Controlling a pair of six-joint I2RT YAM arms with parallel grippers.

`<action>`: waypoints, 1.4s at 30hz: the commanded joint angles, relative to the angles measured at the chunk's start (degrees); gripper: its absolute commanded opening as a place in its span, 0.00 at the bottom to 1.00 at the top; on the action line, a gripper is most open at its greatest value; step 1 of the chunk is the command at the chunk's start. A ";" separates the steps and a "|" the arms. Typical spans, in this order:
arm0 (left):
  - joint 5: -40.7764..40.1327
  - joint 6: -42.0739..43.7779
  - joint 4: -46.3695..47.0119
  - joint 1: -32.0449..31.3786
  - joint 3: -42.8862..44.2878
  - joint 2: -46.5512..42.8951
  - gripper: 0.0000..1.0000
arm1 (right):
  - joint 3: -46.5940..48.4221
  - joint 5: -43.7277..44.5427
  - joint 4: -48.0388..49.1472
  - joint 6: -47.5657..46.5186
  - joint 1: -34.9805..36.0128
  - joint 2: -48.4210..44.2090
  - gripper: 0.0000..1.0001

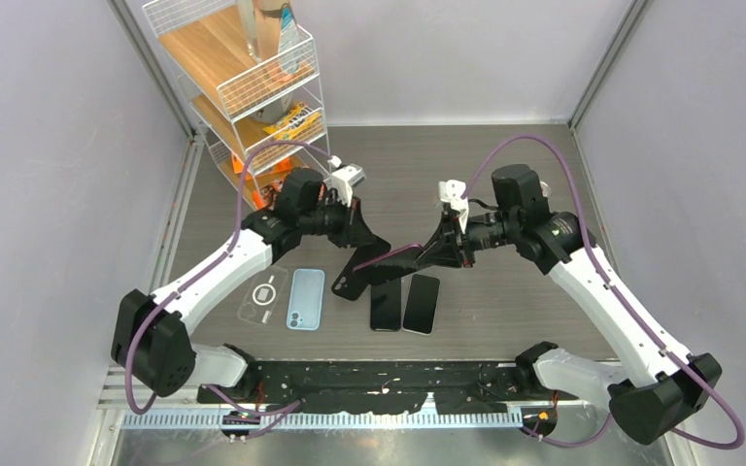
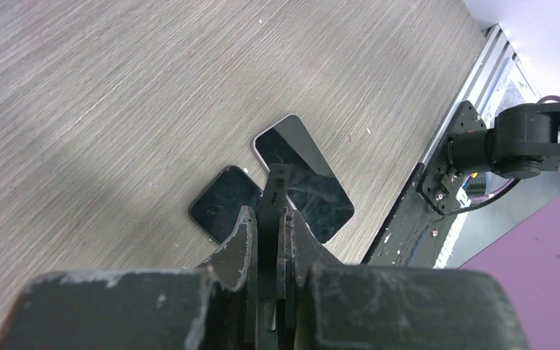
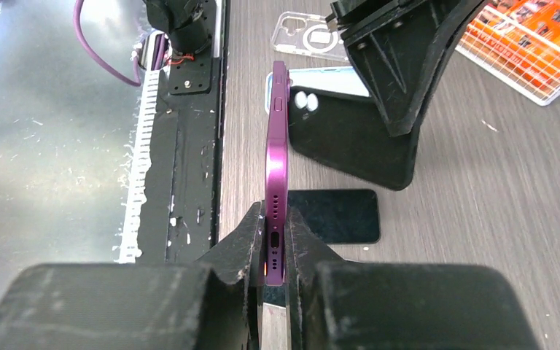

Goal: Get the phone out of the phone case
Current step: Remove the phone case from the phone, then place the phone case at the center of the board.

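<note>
A purple phone (image 3: 277, 146) hangs edge-on above the table, and my right gripper (image 3: 275, 215) is shut on its port end. My left gripper (image 2: 266, 215) is shut on the black phone case (image 2: 275, 191), which shows as a dark slab (image 3: 350, 142) beside the phone's far end. From above, the case (image 1: 355, 277) tilts down from the left gripper (image 1: 364, 250), and the phone (image 1: 400, 254) reaches it from the right gripper (image 1: 429, 254). Whether the phone's far end still touches the case is unclear.
Two dark phones (image 1: 386, 304) (image 1: 422, 303) lie face up under the held items. A light blue phone (image 1: 306, 298) case and a clear case (image 1: 264, 296) lie to their left. A wire rack (image 1: 253, 87) with orange packets stands at the back left.
</note>
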 commanded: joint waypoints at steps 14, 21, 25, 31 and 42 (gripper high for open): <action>-8.07 -14.97 12.57 6.07 -17.39 -8.02 0.00 | -2.14 -3.79 7.32 3.63 -5.29 -5.18 0.05; -9.51 -22.78 18.69 8.42 -23.43 -6.22 0.00 | -3.58 -4.11 8.76 4.55 -6.19 -5.42 0.05; -9.70 -25.96 20.70 8.72 -24.97 -5.21 0.00 | -3.82 -4.07 8.84 4.41 -6.35 -5.15 0.05; -11.07 -28.27 22.33 8.80 -26.65 -3.26 0.00 | -3.74 -3.98 8.62 4.28 -6.95 -5.24 0.05; -11.49 -30.18 23.66 8.81 -26.73 0.95 0.06 | -4.09 -4.25 8.91 4.42 -6.99 -5.11 0.05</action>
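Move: My left hand, with the black case already free of the phone, is bound for the bare strip of table about 6 cm back, 6 cm to its left and 18 cm down. Left of that strip lies the blue case, 6 cm back and 17 cm left of this hand. The black phone borders it on the other side, 6 cm back and 2 cm right. From my right hand, the strip is some 17 cm left, 3 cm ahead and 26 cm down. I keep the black case pinched in my left hand and carry it away from the purple phone, about 7 cm left and then mostly down, 13 cm in all, towards the bare strip. Meanwhile I turn it some 30 degrees counter-clockwise and tip the fingers further down. My right hand keeps its hold on the phone and eases a couple of centimetres right and forward. ##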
